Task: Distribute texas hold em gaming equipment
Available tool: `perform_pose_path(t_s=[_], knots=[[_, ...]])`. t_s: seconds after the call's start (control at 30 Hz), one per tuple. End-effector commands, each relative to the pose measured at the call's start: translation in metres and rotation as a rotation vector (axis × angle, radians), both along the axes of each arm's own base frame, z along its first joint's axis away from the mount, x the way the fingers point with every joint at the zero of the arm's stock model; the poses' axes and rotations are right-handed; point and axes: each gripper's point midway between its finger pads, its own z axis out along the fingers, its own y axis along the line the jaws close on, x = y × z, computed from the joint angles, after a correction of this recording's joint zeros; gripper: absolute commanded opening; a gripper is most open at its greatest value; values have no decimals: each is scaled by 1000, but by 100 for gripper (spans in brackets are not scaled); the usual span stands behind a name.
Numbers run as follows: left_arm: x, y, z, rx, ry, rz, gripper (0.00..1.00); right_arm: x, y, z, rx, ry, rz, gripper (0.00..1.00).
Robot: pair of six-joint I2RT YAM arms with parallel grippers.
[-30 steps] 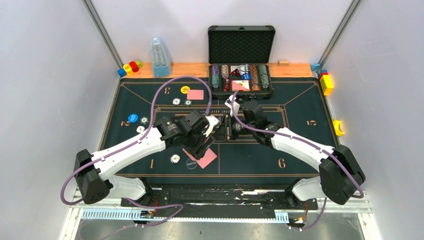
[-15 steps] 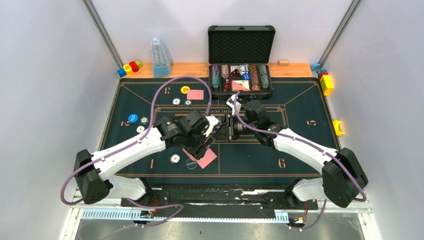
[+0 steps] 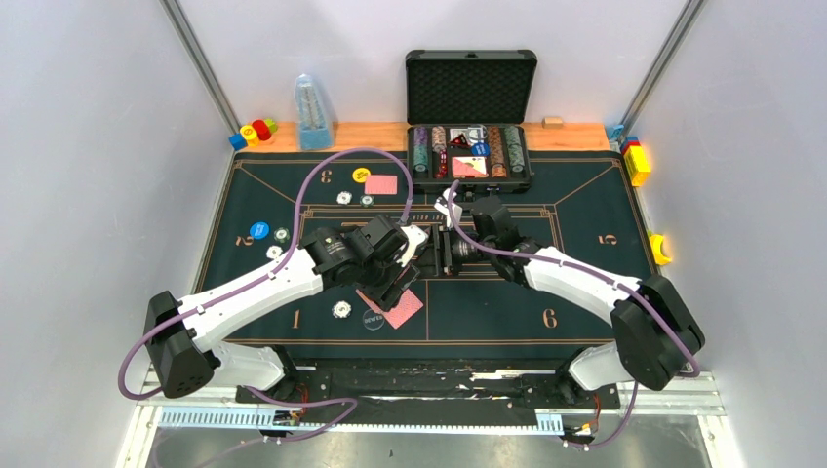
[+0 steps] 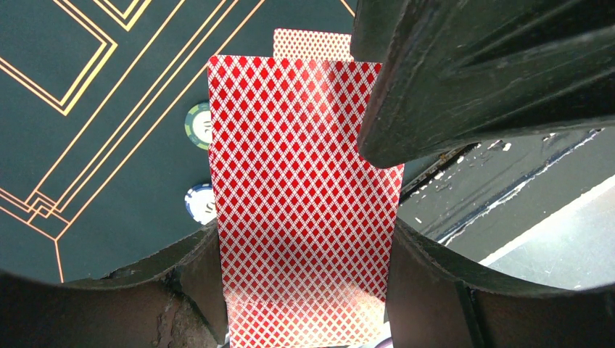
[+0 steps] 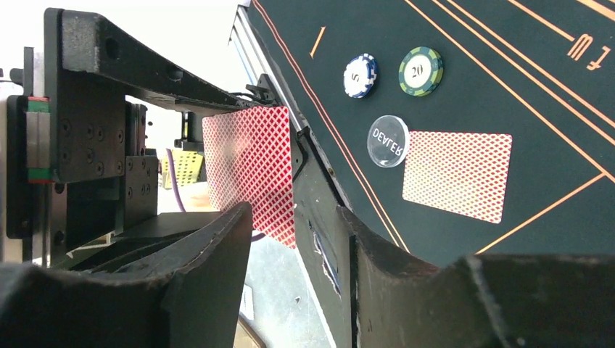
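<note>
My left gripper (image 3: 419, 246) hovers over the middle of the green mat, shut on red-backed playing cards (image 4: 304, 188) that fill the gap between its jaws. Facing it, my right gripper (image 3: 444, 249) stands open, its jaws either side of the cards' far edge (image 5: 250, 167), not pressing them. Below on the mat lie one card (image 3: 402, 309), a clear dealer button (image 5: 388, 141) and two chips (image 5: 360, 75) (image 5: 420, 70). Seat 3 has a card (image 3: 381, 184), a yellow disc (image 3: 361, 175) and chips. Seat 2 has a blue disc (image 3: 258, 230) and chips.
The open black case (image 3: 470, 146) with chip rows stands at the back centre. A clear blue bottle (image 3: 313, 112) and toy blocks (image 3: 254, 131) sit back left. More blocks (image 3: 637, 161) lie along the right edge.
The right gripper's jaws have opened from nearly shut, and its arm has edged a little left toward the left gripper. The left arm and its cards have not moved.
</note>
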Motion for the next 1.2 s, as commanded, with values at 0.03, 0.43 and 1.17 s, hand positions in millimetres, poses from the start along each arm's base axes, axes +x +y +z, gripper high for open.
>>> perform_pose_path(t_s=[0.03, 0.43, 1.17], knots=[[4, -6, 12, -45, -32, -2, 0, -3, 10, 15, 68, -26, 55, 42], [3, -5, 12, -45, -33, 0, 0, 4, 0, 15, 23, -53, -31, 10], [4, -3, 11, -36, -32, 8, 0, 32, -87, 76, 141, -212, -328, 0]])
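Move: The half-slid-out playing card on top of the held deck has its middle about 5 cm left of the right hand, 3 cm back and 2 cm lower, its near end by the open fingertips. From the left hand, which still grips the deck, that card lies about 2 cm forward and 2 cm right. Some 15 cm below the right hand, the table card lies 8 cm back and 4 cm left, the dealer button 11 cm back and 12 cm left, the green chip 4 cm back and 13 cm left. The protruding card's end is pinched as the right fingers go from half open to shut, the hand nearly still at first. Then, gathering speed, the right hand draws the card off the deck, about 7 cm to the right and 6 cm up with a little forward, turning some 15 degrees clockwise and tipping its fingers up. The left hand holds the deck steady. ##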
